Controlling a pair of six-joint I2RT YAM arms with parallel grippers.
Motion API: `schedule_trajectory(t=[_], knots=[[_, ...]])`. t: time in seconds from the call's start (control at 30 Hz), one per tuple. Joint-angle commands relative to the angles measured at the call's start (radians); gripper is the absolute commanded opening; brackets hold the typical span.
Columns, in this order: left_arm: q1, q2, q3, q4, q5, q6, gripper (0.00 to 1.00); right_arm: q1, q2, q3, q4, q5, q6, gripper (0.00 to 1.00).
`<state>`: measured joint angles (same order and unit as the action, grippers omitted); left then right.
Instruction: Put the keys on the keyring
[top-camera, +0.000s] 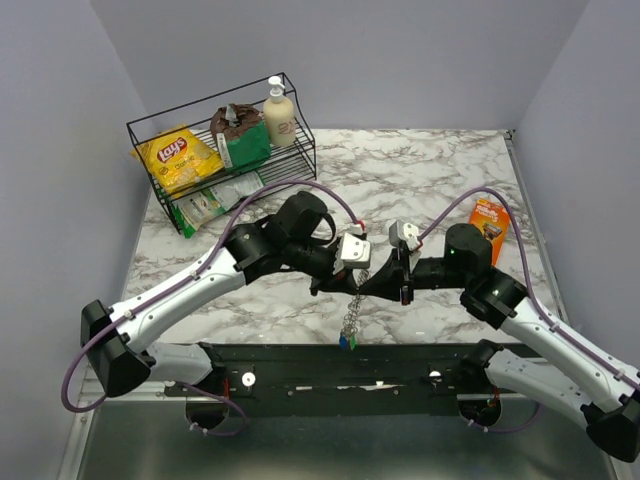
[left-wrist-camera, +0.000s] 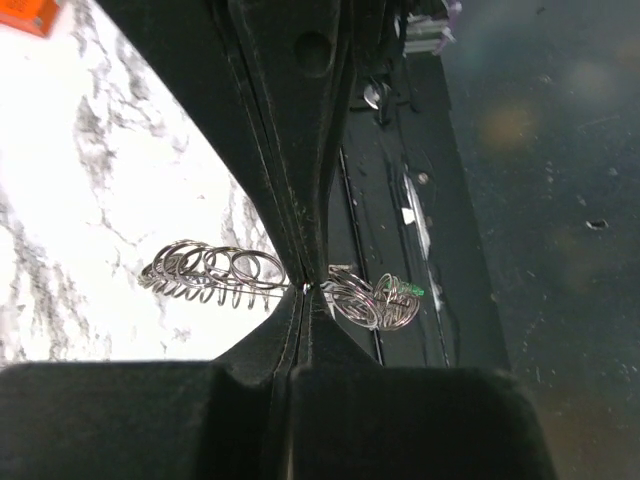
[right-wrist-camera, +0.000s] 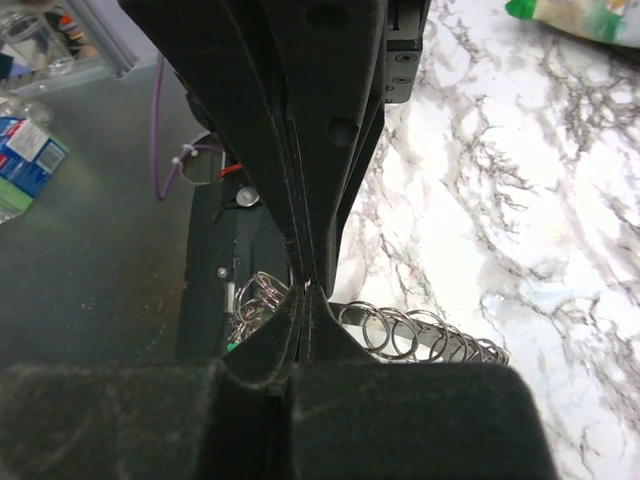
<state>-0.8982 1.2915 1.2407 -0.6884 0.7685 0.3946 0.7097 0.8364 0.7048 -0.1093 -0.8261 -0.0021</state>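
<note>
The keyring (top-camera: 351, 315) hangs as a silvery coil of small rings between my two grippers, above the table's near edge. My left gripper (top-camera: 340, 283) and right gripper (top-camera: 372, 283) meet tip to tip, and each is shut on the ring's thin wire. In the left wrist view the jaws (left-wrist-camera: 305, 288) pinch the wire, with coils (left-wrist-camera: 210, 275) on one side and a cluster with a green key (left-wrist-camera: 412, 290) on the other. The right wrist view shows the same pinch (right-wrist-camera: 305, 288) and coils (right-wrist-camera: 420, 335). Blue and green keys (top-camera: 345, 342) dangle at the bottom. I see no red key.
A black wire rack (top-camera: 150, 135) at the back left holds a yellow Lay's bag (top-camera: 178, 155), a brown bag (top-camera: 240, 135) and a soap bottle (top-camera: 279, 112). An orange packet (top-camera: 489, 225) lies at the right. The black mounting plate (top-camera: 300, 365) runs along the near edge.
</note>
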Motion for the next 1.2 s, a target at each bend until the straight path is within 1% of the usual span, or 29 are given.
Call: schedule_trajectory(t=[0.0, 0.03, 0.1, 0.13, 0.2, 0.23, 0.3, 0.33, 0.4, 0.43, 0.53, 0.63, 0.9, 1.03, 1.17], knots=[[-0.007, -0.086, -0.108, 0.182, -0.093, -0.074, 0.00, 0.004, -0.059, 0.007, 0.049, 0.058, -0.002, 0.04], [-0.007, -0.113, -0.128, 0.249, -0.104, -0.088, 0.00, 0.004, -0.063, 0.007, 0.051, 0.064, -0.001, 0.09], [-0.007, -0.139, -0.185, 0.311, -0.120, -0.131, 0.00, 0.004, -0.077, 0.005, 0.051, 0.074, -0.001, 0.13], [-0.007, -0.161, -0.202, 0.364, -0.126, -0.143, 0.00, 0.004, -0.080, 0.004, 0.051, 0.082, -0.001, 0.19], [-0.007, -0.181, -0.253, 0.417, -0.141, -0.177, 0.00, 0.004, -0.092, 0.002, 0.054, 0.099, -0.001, 0.24], [-0.007, -0.202, -0.273, 0.468, -0.147, -0.186, 0.00, 0.004, -0.097, 0.002, 0.053, 0.104, 0.026, 0.31], [-0.007, -0.224, -0.322, 0.522, -0.153, -0.203, 0.00, 0.005, -0.109, 0.002, 0.056, 0.114, 0.030, 0.37], [-0.007, -0.244, -0.339, 0.579, -0.152, -0.218, 0.00, 0.004, -0.117, 0.002, 0.056, 0.122, 0.031, 0.44], [-0.007, -0.258, -0.378, 0.630, -0.149, -0.235, 0.00, 0.004, -0.132, 0.001, 0.056, 0.134, 0.031, 0.51], [-0.007, -0.270, -0.389, 0.673, -0.147, -0.250, 0.00, 0.002, -0.135, 0.001, 0.056, 0.137, 0.033, 0.57], [-0.007, -0.287, -0.426, 0.749, -0.147, -0.273, 0.00, 0.004, -0.140, -0.001, 0.056, 0.136, 0.033, 0.64], [-0.007, -0.302, -0.460, 0.825, -0.135, -0.292, 0.00, 0.005, -0.141, -0.007, 0.056, 0.134, 0.034, 0.66], [-0.005, -0.348, -0.558, 1.044, -0.095, -0.350, 0.00, 0.005, -0.194, -0.030, 0.049, 0.185, 0.042, 0.66], [-0.005, -0.373, -0.605, 1.196, -0.078, -0.375, 0.00, 0.004, -0.229, -0.034, 0.043, 0.246, 0.053, 0.69], [-0.005, -0.376, -0.638, 1.305, -0.069, -0.392, 0.00, 0.004, -0.261, -0.028, 0.043, 0.242, 0.060, 0.72]])
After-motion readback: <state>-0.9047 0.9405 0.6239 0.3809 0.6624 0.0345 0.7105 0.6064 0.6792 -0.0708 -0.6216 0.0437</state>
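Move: The metal keyring hangs between the two hands' shut fingertips, which meet at the same spot on its upper part. Its middle lies about 5 cm straight below each hand point. The coloured keys dangle at its lower edge, some 9 cm below the left hand, about 3 cm back and 2 cm to its left; seen from the right hand, they lie in the same place. The keyring changes from a two-handed hold to the left hand alone: the right fingers open wide and let go, that hand rising about 5 cm and easing back a little to its right. The left keeps its pinch, dips slightly after a small lift, then climbs to end some 3.5 cm higher, tilting about 35 degrees until its fingers point level to the right. ##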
